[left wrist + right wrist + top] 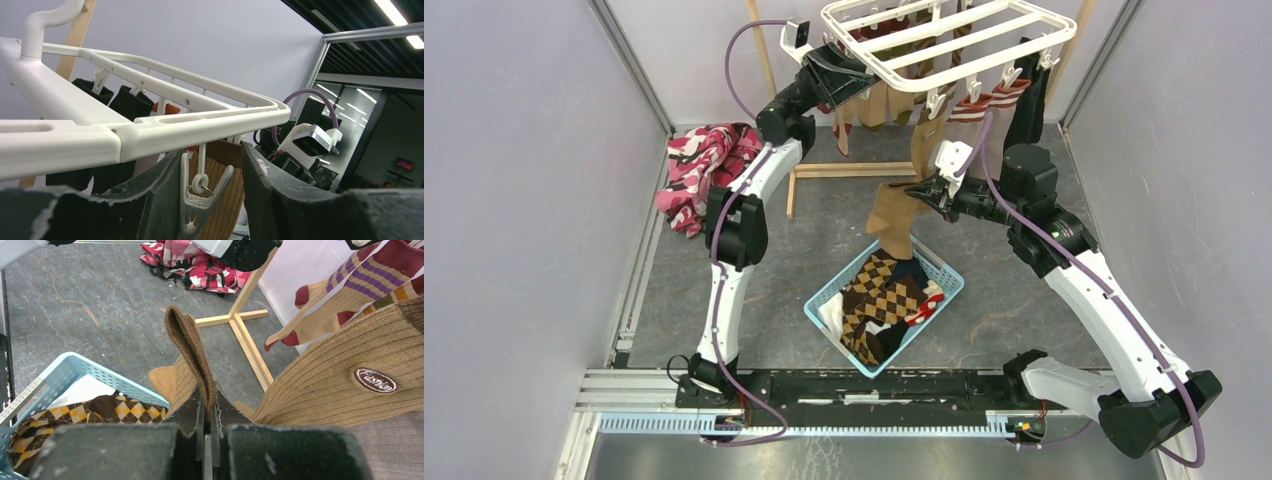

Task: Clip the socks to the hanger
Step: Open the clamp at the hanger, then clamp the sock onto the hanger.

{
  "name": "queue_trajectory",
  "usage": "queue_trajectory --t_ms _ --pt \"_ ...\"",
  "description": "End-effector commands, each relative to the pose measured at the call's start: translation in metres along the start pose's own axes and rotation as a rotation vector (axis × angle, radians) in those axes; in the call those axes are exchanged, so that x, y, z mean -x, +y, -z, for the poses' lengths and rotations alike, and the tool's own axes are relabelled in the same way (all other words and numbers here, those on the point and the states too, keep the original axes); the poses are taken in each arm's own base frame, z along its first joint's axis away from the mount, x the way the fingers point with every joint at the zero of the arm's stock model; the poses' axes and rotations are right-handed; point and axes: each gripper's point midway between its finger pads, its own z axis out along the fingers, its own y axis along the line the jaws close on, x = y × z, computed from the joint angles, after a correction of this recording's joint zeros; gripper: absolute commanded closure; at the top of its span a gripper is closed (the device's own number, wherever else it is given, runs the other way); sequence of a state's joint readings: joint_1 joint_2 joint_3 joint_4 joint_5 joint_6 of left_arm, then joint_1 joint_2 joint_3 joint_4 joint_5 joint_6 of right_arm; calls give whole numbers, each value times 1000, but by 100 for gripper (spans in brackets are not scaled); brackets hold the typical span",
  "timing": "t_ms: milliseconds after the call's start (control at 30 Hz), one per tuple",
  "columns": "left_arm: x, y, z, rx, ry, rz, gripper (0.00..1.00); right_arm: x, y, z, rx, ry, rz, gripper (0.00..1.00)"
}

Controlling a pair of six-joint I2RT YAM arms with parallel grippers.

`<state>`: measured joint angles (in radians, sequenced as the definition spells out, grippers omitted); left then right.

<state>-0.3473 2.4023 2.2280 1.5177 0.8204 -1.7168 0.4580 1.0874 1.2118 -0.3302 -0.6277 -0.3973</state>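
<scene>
The white hanger (944,40) hangs at the back with several socks clipped under it. My left gripper (849,75) is up under its left corner. In the left wrist view the jaws (212,152) stand open around a dangling white clip (192,200); the left finger touches one arm of the clip and the right finger stands clear of the other. A tan ribbed sock (225,195) hangs just behind the clip. My right gripper (921,190) is shut on the brown cuff of a tan sock (187,340), which hangs down over the basket (842,345).
The light blue basket (100,375) holds argyle socks (879,295). A wooden stand (854,170) carries the hanger. The pink patterned cloth (709,165) lies at the left. Hung socks, one tan (340,375) and one striped (340,285), crowd the right gripper's right side.
</scene>
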Motion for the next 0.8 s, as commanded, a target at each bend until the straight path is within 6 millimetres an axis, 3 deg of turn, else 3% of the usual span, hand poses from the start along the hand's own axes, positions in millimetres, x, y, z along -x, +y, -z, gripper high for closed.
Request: queue_trajectory --t_ms 0,233,467,767 --pt "3 -39 7 -154 -4 -118 51 14 -3 3 -17 -32 20 100" --pt "7 -41 7 -158 -20 -124 63 13 -3 4 -21 -29 21 100" --pt "6 -40 7 -148 -31 -112 86 14 -5 1 -18 -27 10 100" --pt "2 -39 4 -130 -46 -112 88 35 -14 -18 -122 4 -9 100"
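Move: The clamp hangs right between my open left fingertips, its handles spread in a V. The hanger's near corner is some 8 cm to its right, 1 cm back and about 4 cm above. The already clipped brown sock hangs roughly 11 cm right of my left hand, 5 cm back and 9 cm lower. From my right hand, which holds the other brown sock, the clamp is about 14 cm ahead, 8 cm left and 10 cm up. I close my left fingers on the clamp's two handles and squeeze them together, the hand otherwise almost still; then, keeping the pinch, I ease it about 1.5 cm down and as much forward, tipping it slightly. My right hand keeps its grip on the brown sock and, only at the end, starts left and a little forward towards the clamp, some 1.5 cm. ##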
